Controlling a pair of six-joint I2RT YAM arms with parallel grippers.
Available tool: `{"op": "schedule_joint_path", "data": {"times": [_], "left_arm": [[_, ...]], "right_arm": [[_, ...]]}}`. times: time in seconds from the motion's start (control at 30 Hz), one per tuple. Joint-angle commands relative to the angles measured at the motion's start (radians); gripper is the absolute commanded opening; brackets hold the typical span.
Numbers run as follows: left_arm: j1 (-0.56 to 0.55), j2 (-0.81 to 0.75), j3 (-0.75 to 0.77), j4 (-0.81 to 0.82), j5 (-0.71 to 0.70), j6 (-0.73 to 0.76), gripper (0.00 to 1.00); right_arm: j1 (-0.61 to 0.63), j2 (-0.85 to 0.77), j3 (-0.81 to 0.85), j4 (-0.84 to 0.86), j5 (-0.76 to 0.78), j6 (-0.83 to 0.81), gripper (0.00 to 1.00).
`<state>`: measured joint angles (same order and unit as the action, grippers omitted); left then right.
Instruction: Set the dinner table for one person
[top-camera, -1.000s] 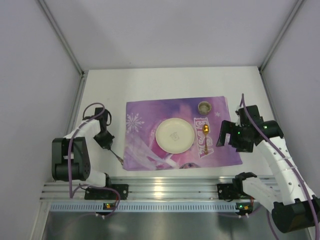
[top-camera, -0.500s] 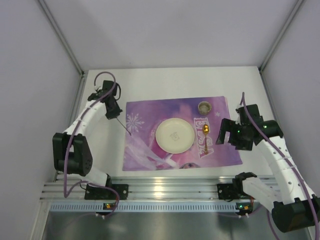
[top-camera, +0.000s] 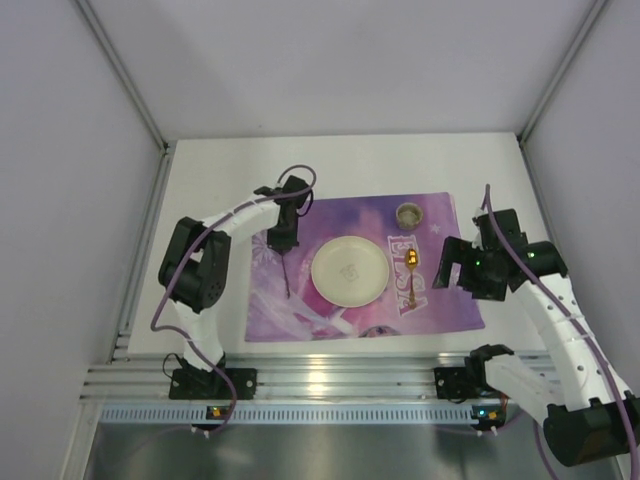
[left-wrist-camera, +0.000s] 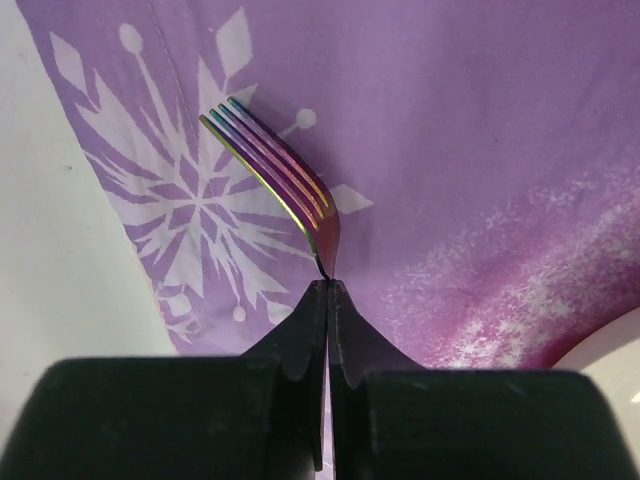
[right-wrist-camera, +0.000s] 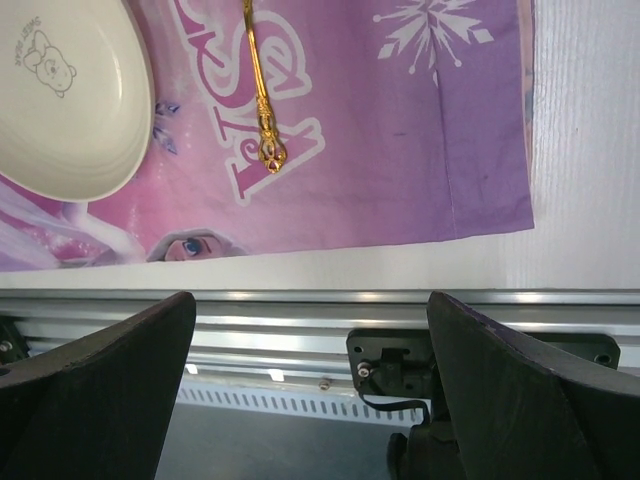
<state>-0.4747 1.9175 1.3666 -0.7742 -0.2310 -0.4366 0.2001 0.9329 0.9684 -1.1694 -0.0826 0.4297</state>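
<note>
My left gripper (top-camera: 284, 241) is shut on a thin fork (top-camera: 288, 277) and holds it over the left part of the purple placemat (top-camera: 300, 225), just left of the cream plate (top-camera: 349, 271). In the left wrist view the fork's rainbow tines (left-wrist-camera: 270, 170) stick out past the shut gripper (left-wrist-camera: 328, 287) above a white snowflake print. A gold spoon (top-camera: 413, 276) lies on the placemat right of the plate, and a small cup (top-camera: 408, 214) stands behind it. My right gripper (top-camera: 462, 272) hovers open and empty over the placemat's right edge. The white dinner table (top-camera: 210, 190) lies under everything.
In the right wrist view the plate (right-wrist-camera: 70, 100), the gold spoon (right-wrist-camera: 262, 100) and the placemat's near corner (right-wrist-camera: 480, 190) show above the metal rail (right-wrist-camera: 300, 320) at the table's near edge. White walls enclose the table on three sides.
My left arm has swung from the table's left side, round the back, to over the placemat's left part, carrying the fork. The right arm has stayed still.
</note>
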Motion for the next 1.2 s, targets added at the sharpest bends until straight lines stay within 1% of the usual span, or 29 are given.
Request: {"op": "schedule_joint_path", "data": {"times": [0.0, 0.2, 0.3, 0.37, 0.4, 0.43, 0.5, 0.53, 0.6, 0.83, 0.93, 0.97, 1.03, 1.07, 1.1, 1.13, 1.17], "left_arm": [[-0.037, -0.012, 0.009, -0.017, -0.039, 0.056, 0.0], [-0.111, 0.034, 0.025, -0.031, -0.07, 0.084, 0.0], [-0.137, 0.07, 0.054, -0.069, -0.117, 0.072, 0.0], [-0.14, 0.083, 0.052, -0.082, -0.123, 0.059, 0.0], [-0.142, 0.083, 0.043, -0.086, -0.125, 0.044, 0.05], [-0.143, 0.081, 0.039, -0.085, -0.125, 0.035, 0.27], [-0.146, 0.061, 0.02, -0.077, -0.116, 0.013, 0.39], [-0.147, 0.054, 0.017, -0.071, -0.111, 0.007, 0.48], [-0.153, 0.038, 0.02, -0.069, -0.111, -0.001, 0.51], [-0.156, -0.006, 0.104, -0.137, -0.166, -0.017, 0.53], [-0.148, -0.084, 0.135, -0.152, -0.195, -0.033, 0.56], [-0.14, -0.141, 0.137, -0.146, -0.205, -0.033, 0.56], [-0.139, -0.217, 0.109, -0.082, -0.243, -0.025, 0.56], [-0.139, -0.315, 0.082, -0.041, -0.304, -0.018, 0.57], [-0.139, -0.377, -0.019, 0.093, -0.342, 0.005, 0.61], [-0.137, -0.447, -0.102, 0.207, -0.355, 0.051, 0.61], [-0.137, -0.606, -0.2, 0.33, -0.353, 0.105, 0.61]], "right_arm": [[0.002, -0.032, 0.016, -0.004, 0.02, -0.002, 1.0], [0.002, -0.016, 0.01, 0.007, 0.014, -0.002, 1.0], [0.002, -0.005, 0.016, 0.011, 0.017, -0.005, 1.0], [0.002, 0.001, 0.016, 0.016, 0.015, -0.006, 1.0], [0.004, 0.003, 0.015, 0.017, 0.017, -0.005, 1.0], [0.004, 0.003, 0.012, 0.017, 0.015, -0.005, 1.0], [0.004, 0.001, 0.007, 0.023, 0.014, -0.002, 1.0], [0.004, 0.001, 0.001, 0.025, 0.014, -0.002, 1.0], [0.004, -0.002, -0.003, 0.03, 0.009, 0.001, 1.0], [0.004, -0.003, 0.001, 0.03, 0.006, -0.003, 1.0], [0.004, -0.006, 0.025, 0.027, 0.001, -0.011, 1.0], [0.002, -0.008, 0.039, 0.027, -0.02, -0.016, 1.0], [0.004, -0.012, 0.097, 0.028, -0.054, -0.032, 1.0], [0.002, -0.026, 0.121, 0.039, -0.072, -0.034, 1.0], [0.002, -0.035, 0.145, 0.045, -0.103, -0.039, 1.0], [0.004, -0.057, 0.192, 0.059, -0.117, -0.037, 1.0], [0.008, -0.065, 0.217, 0.06, -0.115, -0.032, 1.0]]}}
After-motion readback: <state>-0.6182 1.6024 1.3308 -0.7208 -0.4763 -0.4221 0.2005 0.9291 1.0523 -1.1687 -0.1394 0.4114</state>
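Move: The left hand holds the fork just above the mat; its resting spot, left of the plate, is centred about 3 cm right, 5 cm back and 2 cm below. The plate's middle is some 17 cm right and 5 cm back, the cup about 32 cm right and 9 cm ahead. From the right hand, that spot lies roughly 39 cm left, 12 cm ahead and 15 cm down. Left hand eases 3 cm right and back, releases the fork and rises 12 cm; right lifts 3 cm. ##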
